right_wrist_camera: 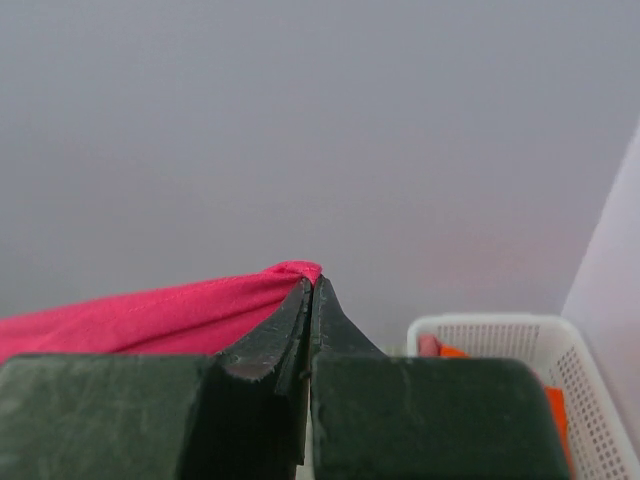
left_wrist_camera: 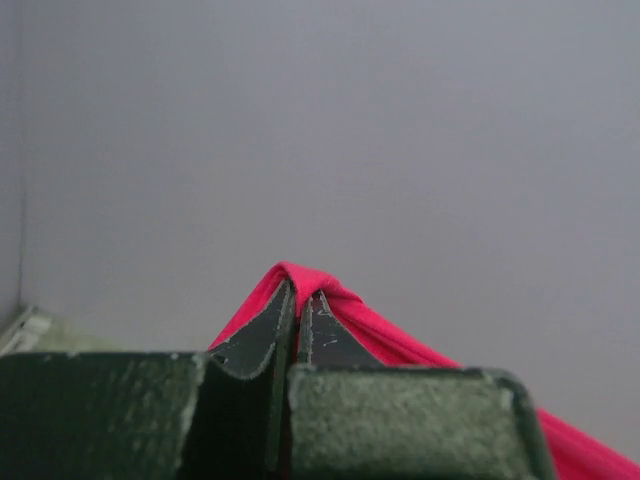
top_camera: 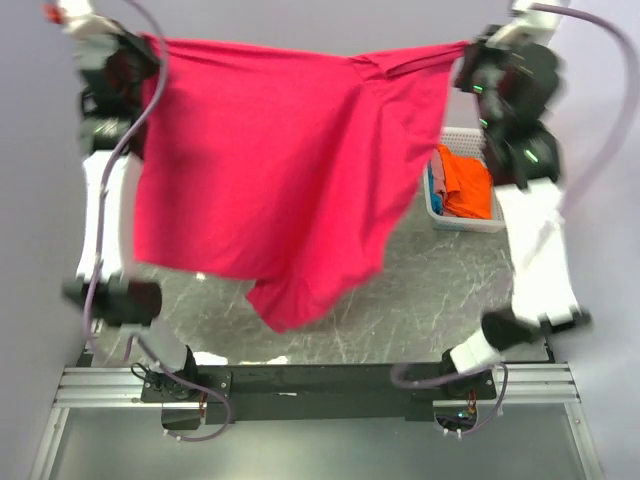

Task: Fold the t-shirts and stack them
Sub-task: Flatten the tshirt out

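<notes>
A crimson-pink t-shirt hangs stretched in the air between both raised arms, its lower part dangling over the marble table. My left gripper is shut on its upper left corner; the left wrist view shows the pink cloth folded over the closed tips. On the far side, my right gripper is shut on the upper right corner, where pink cloth leaves the pinched tips. An orange t-shirt and a strip of blue-teal shirt lie in the basket.
A white lattice basket stands on the table at the right, beside the right arm, also seen as a basket in the right wrist view. The marble table shows below the hanging shirt. A plain grey wall lies behind.
</notes>
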You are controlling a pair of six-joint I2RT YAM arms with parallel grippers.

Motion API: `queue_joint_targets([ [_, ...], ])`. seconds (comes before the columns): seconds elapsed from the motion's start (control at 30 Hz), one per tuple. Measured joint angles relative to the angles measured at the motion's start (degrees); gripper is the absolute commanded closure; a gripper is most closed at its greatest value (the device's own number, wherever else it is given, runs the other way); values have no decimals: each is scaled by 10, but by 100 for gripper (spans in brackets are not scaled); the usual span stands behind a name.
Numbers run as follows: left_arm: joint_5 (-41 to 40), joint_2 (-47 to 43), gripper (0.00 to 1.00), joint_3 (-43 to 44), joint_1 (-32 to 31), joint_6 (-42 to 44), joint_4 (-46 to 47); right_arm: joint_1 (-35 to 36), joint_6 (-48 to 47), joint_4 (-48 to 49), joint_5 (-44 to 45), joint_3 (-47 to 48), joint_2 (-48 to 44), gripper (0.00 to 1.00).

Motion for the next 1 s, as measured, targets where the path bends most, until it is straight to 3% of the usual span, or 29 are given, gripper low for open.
queue_joint_targets([
  [0.1,13,98,99,33,1,7,-27,-20,-2,-1,-36,12,89,100],
  [0.23,28,163,99,85,3,16,-55,-28,-6,-5,-64,59,150,100],
  [0.37,40,157,99,128,4,19,-38,-47,-5,11,-91,99,139,100],
  [0.47,46,114,99,112,4,24,-7,-58,-5,38,-113,51,73,100],
  [0.57,50,23,99,1,4,33,45,-59,-6,65,-128,-56,-28,100],
  [0.77,38,-199,99,-398,5,29,191,-59,16,135,-185,-361,-215,100],
  [0.9,18,-244,99,-613,8,-24,220,-59,86,174,-238,-586,-285,100],
  [1.0,7,-243,99,-723,8,-94,191,-54,152,179,-270,-735,-291,100],
])
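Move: Both hands already pinch the red t-shirt's two upper corners high in the air. The bare tabletop in the middle of the far half is where it is being taken: about 6 cm ahead of the left hand, 27 cm to its right and 55 cm below; about 14 cm ahead of the right hand, 38 cm to its left and 58 cm below. The white basket stands some 17 cm ahead of the right hand, 18 cm to its right and 53 cm lower. Keeping their pinch on the corners, both hands finish a forward-and-down flick of about 9 cm, pull back while rising to roughly starting height, then drop fast, over 30 cm, towards the tabletop, ending about 6 cm behind their start. Both wrists tip down nearly 30 degrees late on; the right also turns some 20 degrees counter-clockwise and drifts left. ##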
